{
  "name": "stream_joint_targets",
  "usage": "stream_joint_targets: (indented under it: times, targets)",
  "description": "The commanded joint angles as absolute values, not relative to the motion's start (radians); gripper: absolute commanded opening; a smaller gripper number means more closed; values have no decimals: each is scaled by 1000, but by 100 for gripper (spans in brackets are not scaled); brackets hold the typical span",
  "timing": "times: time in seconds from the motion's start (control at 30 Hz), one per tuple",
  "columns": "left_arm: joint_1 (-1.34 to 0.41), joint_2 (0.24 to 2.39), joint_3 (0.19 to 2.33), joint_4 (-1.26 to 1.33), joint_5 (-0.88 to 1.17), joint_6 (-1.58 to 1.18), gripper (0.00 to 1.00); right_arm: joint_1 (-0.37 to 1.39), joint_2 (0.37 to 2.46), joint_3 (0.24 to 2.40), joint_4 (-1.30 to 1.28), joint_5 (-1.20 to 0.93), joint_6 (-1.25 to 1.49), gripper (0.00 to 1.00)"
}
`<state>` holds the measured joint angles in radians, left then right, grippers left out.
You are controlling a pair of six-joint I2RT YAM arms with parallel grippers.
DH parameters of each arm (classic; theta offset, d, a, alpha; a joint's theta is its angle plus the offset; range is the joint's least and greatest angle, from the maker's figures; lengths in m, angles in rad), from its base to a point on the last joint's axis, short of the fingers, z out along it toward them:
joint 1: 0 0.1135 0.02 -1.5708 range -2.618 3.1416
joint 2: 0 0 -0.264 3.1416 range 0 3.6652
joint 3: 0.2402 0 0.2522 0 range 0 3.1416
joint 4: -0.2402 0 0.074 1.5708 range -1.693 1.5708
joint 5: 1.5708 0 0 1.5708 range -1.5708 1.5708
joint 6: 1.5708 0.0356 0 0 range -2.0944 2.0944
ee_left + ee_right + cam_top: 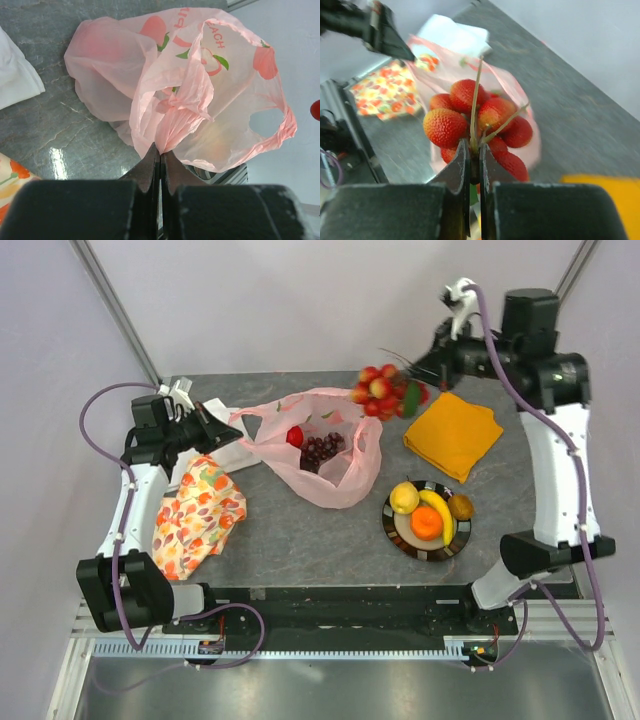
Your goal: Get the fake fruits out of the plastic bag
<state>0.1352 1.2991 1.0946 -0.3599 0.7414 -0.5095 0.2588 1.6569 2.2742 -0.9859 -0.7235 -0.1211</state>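
Note:
The pink plastic bag (320, 445) lies open mid-table with a dark grape bunch (321, 449) and a red fruit (295, 436) inside. My left gripper (232, 425) is shut on a bunched fold of the plastic bag (172, 117) at its left side. My right gripper (412, 375) holds a red berry cluster (381, 391) by its stem, lifted beyond the bag's far right corner. In the right wrist view the red berry cluster (477, 122) hangs from my shut right gripper (474, 150). A yellow pear (404, 497), banana (440, 512), orange (427, 523) and brown oval fruit (461, 507) rest on a plate (395, 532).
An orange cloth (452, 434) lies at the right rear. A floral orange-patterned cloth (198, 517) lies front left. A white cloth (215, 445) sits under the left arm.

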Motion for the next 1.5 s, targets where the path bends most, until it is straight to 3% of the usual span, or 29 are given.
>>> stream_joint_targets:
  times: [0.0, 0.23, 0.53, 1.03, 1.47]
  targets:
    - [133, 1304, 1146, -313, 742, -541, 2, 176, 1557, 2231, -1446, -785, -429, 0]
    - [133, 1322, 1163, -314, 745, -541, 2, 176, 1361, 1771, -1462, -677, -693, 0]
    - [133, 1318, 1160, -324, 730, -515, 2, 187, 1356, 1516, -1463, -643, -837, 0]
    - [132, 1296, 1117, -336, 723, -499, 2, 187, 1402, 1304, -1444, -683, -784, 1]
    - [132, 1327, 1137, -341, 719, -492, 2, 187, 1480, 1290, -1157, -572, -445, 5]
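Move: The right hand, holding the bunch of red fruits high up, has the plate about 44 cm below, 11 cm back and 12 cm to its right. On the plate, the yellow pear is some 7 cm back and 6 cm right of the hand, the orange 13 cm back and 11 cm right. The open bag lies about 4 cm ahead and 10 cm left, 38 cm below. From the left hand the plate is roughly 12 cm back, 37 cm right and 24 cm lower. Down in one long sweep of about 30 cm, and at the same time back and to its right, the right hand carries the bunch of red fruits away from above the bag to over the plate's near left part. The fingers tip some 40 degrees further downwards and keep their pinch on the stems; the sinking slows late, with a slight return forward. ##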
